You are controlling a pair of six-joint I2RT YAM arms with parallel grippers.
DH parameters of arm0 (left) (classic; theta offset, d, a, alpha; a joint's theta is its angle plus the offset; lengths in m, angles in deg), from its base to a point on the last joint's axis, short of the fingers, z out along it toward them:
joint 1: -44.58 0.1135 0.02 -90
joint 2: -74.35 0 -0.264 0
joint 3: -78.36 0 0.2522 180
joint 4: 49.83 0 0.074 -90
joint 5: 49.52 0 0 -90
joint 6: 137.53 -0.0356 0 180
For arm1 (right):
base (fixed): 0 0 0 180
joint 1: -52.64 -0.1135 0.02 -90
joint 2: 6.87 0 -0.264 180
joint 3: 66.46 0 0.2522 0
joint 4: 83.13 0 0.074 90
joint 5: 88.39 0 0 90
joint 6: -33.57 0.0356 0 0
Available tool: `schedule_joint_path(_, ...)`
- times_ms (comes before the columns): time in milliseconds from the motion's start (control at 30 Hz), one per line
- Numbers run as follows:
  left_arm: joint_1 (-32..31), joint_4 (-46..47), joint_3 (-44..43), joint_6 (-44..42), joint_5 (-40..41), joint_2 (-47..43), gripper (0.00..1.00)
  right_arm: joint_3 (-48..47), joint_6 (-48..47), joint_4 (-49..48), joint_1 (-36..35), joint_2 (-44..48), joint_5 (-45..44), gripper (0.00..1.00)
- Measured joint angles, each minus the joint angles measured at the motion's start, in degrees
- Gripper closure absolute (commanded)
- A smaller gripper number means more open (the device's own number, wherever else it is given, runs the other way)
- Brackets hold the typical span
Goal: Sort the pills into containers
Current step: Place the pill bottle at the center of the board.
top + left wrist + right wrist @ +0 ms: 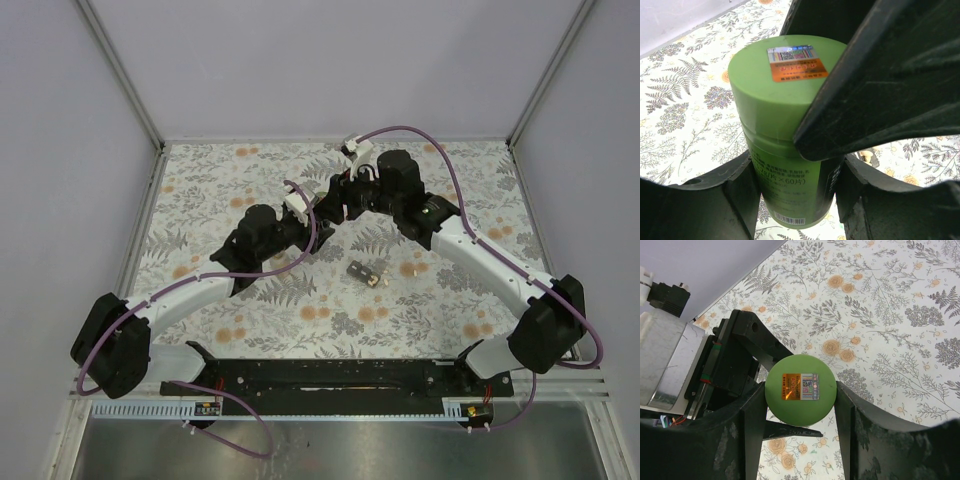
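A green pill bottle with a green cap stands upright over the flowered table, held between both arms. My left gripper is shut on the bottle's body, one finger pressing each side. My right gripper comes from the side and is shut on the cap, and its finger covers part of the lid in the left wrist view. In the top view the two grippers meet and hide the bottle. A few pale pills on a small dark piece lie on the table nearer the bases.
The table has a flowered cloth, with a metal frame and pale walls round it. The left gripper's black body stands close beside the cap. A black rail with the arm bases runs along the near edge.
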Motion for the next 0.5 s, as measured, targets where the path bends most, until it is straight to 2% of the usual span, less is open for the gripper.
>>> schedule_joint_path(200, 0.31, 0.44, 0.0, 0.04, -1.03, 0.02, 0.42, -0.5, -0.46, 0.85, -0.04, 0.11, -0.2, 0.91)
schedule_joint_path(267, 0.5, 0.7, 0.0, 0.11, -1.57, 0.02, 0.31, -0.5, -0.5, 0.85, -0.07, 0.24, -0.35, 0.92)
schedule_joint_path(367, 1.51, 1.44, 0.0, 0.48, -1.77, 0.02, 0.26, -0.52, -0.94, 1.79, 0.13, 0.5, -1.95, 0.94)
schedule_joint_path(500, 2.49, 1.64, 0.0, 0.83, -2.45, 0.02, 0.14, -0.55, -1.25, 2.25, 0.22, 0.57, -2.75, 0.95)
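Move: Between the two hands the pill bottle is held upright-ish: its middle is about 2 cm above the left hand point and some 3 cm below the right. The board's centre lies roughly 27 cm under the right hand, perhaps 2 cm to its right. The grey pill box stands about 9 cm to the right of that hand and 4 cm back; loose pills lie some 4 cm farther right of the box. Opening from about half to four fifths of its full gap, the left gripper releases the lower part of the pill bottle and eases about 1 cm forward, left and up. The right gripper keeps its pinch just around the cap end, its opening unchanged, and shifts about 1 cm to its right with hardly any turn. ##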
